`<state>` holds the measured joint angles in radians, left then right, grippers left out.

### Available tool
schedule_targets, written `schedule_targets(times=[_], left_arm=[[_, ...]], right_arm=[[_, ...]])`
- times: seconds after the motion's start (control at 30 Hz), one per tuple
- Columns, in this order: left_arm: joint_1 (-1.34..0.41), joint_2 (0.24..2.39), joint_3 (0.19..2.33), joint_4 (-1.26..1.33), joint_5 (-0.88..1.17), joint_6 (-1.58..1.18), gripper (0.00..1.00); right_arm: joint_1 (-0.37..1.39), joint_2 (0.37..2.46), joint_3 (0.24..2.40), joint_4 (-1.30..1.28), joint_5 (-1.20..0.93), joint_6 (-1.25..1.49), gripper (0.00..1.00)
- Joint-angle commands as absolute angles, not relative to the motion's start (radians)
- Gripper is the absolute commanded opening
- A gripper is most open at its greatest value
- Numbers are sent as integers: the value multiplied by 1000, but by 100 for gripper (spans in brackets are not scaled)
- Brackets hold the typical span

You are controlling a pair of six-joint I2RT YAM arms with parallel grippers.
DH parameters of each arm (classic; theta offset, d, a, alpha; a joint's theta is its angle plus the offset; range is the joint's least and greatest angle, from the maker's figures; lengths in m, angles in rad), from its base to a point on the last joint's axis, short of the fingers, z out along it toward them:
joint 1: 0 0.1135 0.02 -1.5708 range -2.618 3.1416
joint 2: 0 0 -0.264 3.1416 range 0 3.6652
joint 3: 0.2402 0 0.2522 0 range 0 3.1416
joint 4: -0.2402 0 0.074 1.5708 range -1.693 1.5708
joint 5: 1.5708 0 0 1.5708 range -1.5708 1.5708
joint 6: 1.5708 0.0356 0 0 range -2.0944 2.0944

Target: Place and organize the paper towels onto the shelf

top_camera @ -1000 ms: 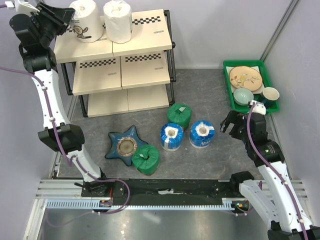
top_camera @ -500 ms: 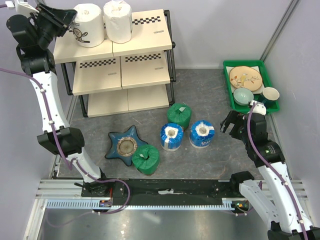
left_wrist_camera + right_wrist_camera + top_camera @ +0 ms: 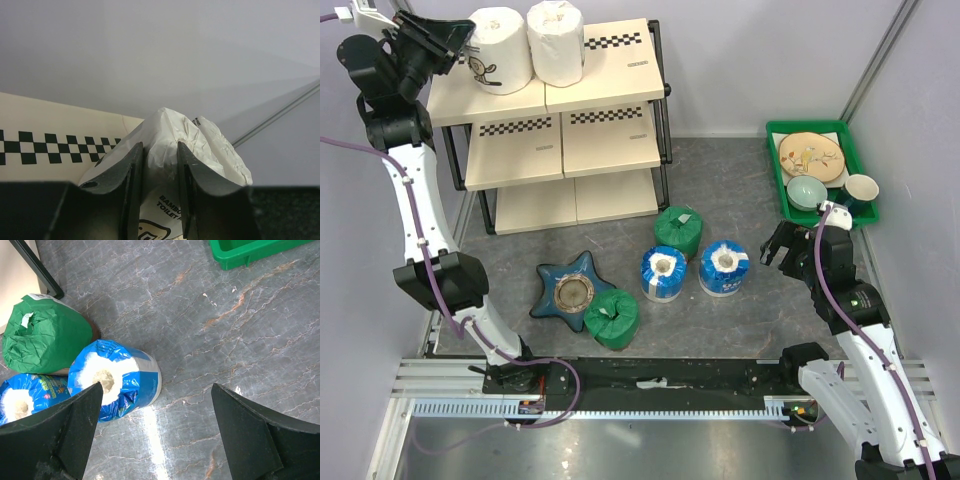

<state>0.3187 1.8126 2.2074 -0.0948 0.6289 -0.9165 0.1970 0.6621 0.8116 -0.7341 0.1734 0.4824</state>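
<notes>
Two white paper towels stand on the top board of the shelf: one at the left and one beside it. My left gripper is at the left roll's side, shut on its white wrapping, which fills the narrow gap between the fingers. Two blue rolls and two green rolls sit on the floor. My right gripper hangs wide open just right of the nearer blue roll, holding nothing.
A blue star-shaped dish lies left of the blue rolls, touching the front green roll. A green tray with a plate and bowls sits at the back right. The shelf's black leg stands near the rear green roll.
The left white roll has shifted slightly right and down on the top board, with my left gripper still on it. The right arm has not moved.
</notes>
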Motion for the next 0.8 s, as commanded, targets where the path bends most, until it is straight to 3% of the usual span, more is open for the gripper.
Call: schedule_targets(times=[0.0,0.33,0.63,0.67,0.77], left_arm=[[304,1781,2203,-60,669,-945,23],[285,1781,2197,-58,661,-940,24],[287,1759,2169,-66,623,-923,63],[287,1759,2171,-66,621,-925,72],[287,1759,2175,-64,620,-930,82]], right_arm=[[196,657,810,-704,169,477,98],[196,657,810,-704,167,476,98],[196,658,810,-704,167,476,98],[196,658,810,-703,167,474,98],[195,658,810,-704,166,474,98]])
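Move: The left hand pinches the wrapper of the paper roll with the printed face, on the top shelf; the roll's middle is roughly 5 cm to its right, 3 cm ahead and 3 cm below. A second white roll stands next to it at the same height, about 16 cm right of the hand and 4 cm ahead. From the idle right hand the printed roll lies some 58 cm left, 29 cm ahead and 32 cm up. The left hand shifts the pinched roll right about 1 cm, then opens its fingers, sinking almost 1 cm. ##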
